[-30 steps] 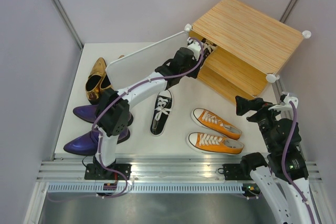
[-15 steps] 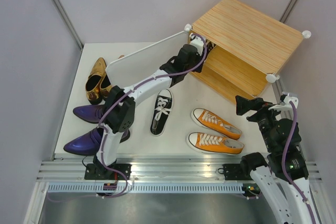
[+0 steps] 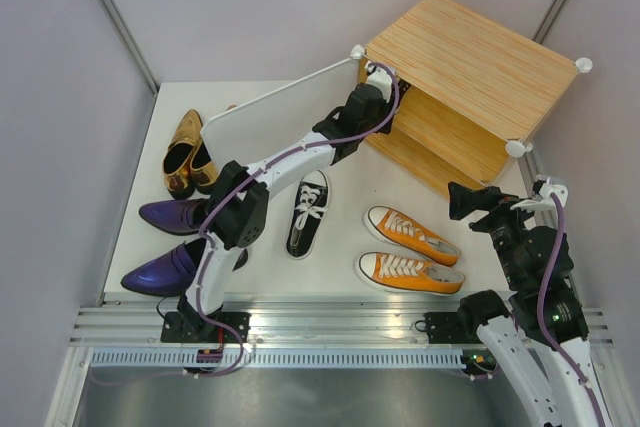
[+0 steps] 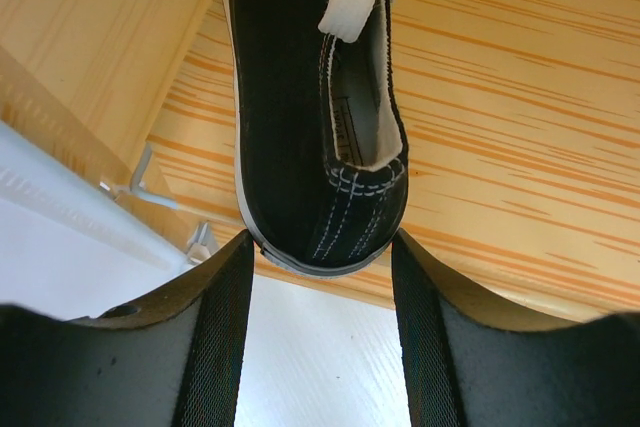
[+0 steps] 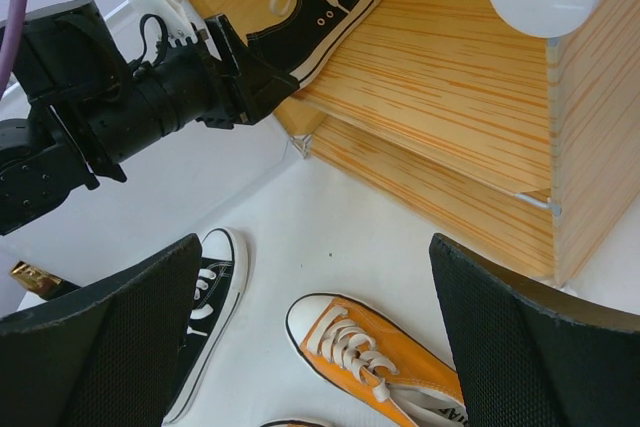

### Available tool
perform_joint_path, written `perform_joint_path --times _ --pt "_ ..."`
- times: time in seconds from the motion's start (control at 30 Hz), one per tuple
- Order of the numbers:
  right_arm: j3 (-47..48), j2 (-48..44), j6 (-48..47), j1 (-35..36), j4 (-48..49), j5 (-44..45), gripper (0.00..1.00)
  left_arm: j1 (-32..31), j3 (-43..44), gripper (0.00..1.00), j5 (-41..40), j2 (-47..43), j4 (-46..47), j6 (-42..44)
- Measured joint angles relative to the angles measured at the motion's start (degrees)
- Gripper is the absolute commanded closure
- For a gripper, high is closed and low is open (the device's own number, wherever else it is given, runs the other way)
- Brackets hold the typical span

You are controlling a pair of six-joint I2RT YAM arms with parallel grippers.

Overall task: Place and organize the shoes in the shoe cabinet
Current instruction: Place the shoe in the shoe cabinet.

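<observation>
My left gripper (image 4: 322,239) is shut on the heel of a black canvas sneaker (image 4: 300,127), pinching it between the fingertips. The sneaker lies on the inner shelf (image 5: 430,87) of the shoe cabinet (image 3: 470,57), toe pointing inward, at the left side. From above, the left gripper (image 3: 383,87) reaches under the cabinet's top, which hides the shoe. The other black sneaker (image 3: 307,213) and two orange sneakers (image 3: 412,235) lie on the table. Gold pumps (image 3: 185,152) and purple loafers (image 3: 165,215) sit at the left. My right gripper (image 5: 315,247) hangs open above the orange sneakers, holding nothing.
The cabinet's white panel door (image 3: 270,107) stands swung open to the left, beside my left arm. The cabinet's lower compartment (image 5: 430,187) shows no shoe. Grey walls close in the table on the left, back and right.
My left arm has stretched further into the cabinet, sliding the black sneaker deeper along the shelf. The right arm has stayed still.
</observation>
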Motion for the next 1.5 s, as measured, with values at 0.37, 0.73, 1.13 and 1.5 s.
perform_joint_path --times 0.37,0.73,1.13,1.5 --pt "-0.5 0.0 0.0 0.4 0.0 0.4 0.02 0.3 2.6 0.38 0.0 3.2 2.4 -1.8" --pt "-0.7 0.0 -0.1 0.6 0.1 0.8 0.02 1.9 3.0 0.32 -2.6 3.8 6.4 -1.9" --pt "-0.9 0.0 -0.3 0.6 0.4 0.9 0.02 3.5 3.3 0.18 -3.5 5.8 8.4 -2.7" --pt "-1.2 0.1 -0.3 0.6 0.5 1.3 0.02 4.3 3.1 0.01 -3.7 5.9 11.0 -4.2"
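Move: My left hand still pinches the heel of the black shoe on the cabinet's upper shelf, its middle about 8 cm ahead, 5 cm to the right and 2 cm lower. The cabinet's left side wall begins some 4 cm ahead and 5 cm left of my fingers, level with them. The other black shoe lies on the table, roughly 23 cm back, 17 cm left and 18 cm below. From my right hand the shelved shoe is about 31 cm ahead, 15 cm left and 11 cm lower. My left hand nudges the held heel about a centimetre forward and right, dipping slightly, then loosens its fingers and goes on deeper along the shelf while swinging left, towards the side wall, about 6 cm forward in all. It turns roughly 10 degrees counter-clockwise with a small roll, left side dropping, and ends by spreading the fingers wide around the heel, letting it go. ##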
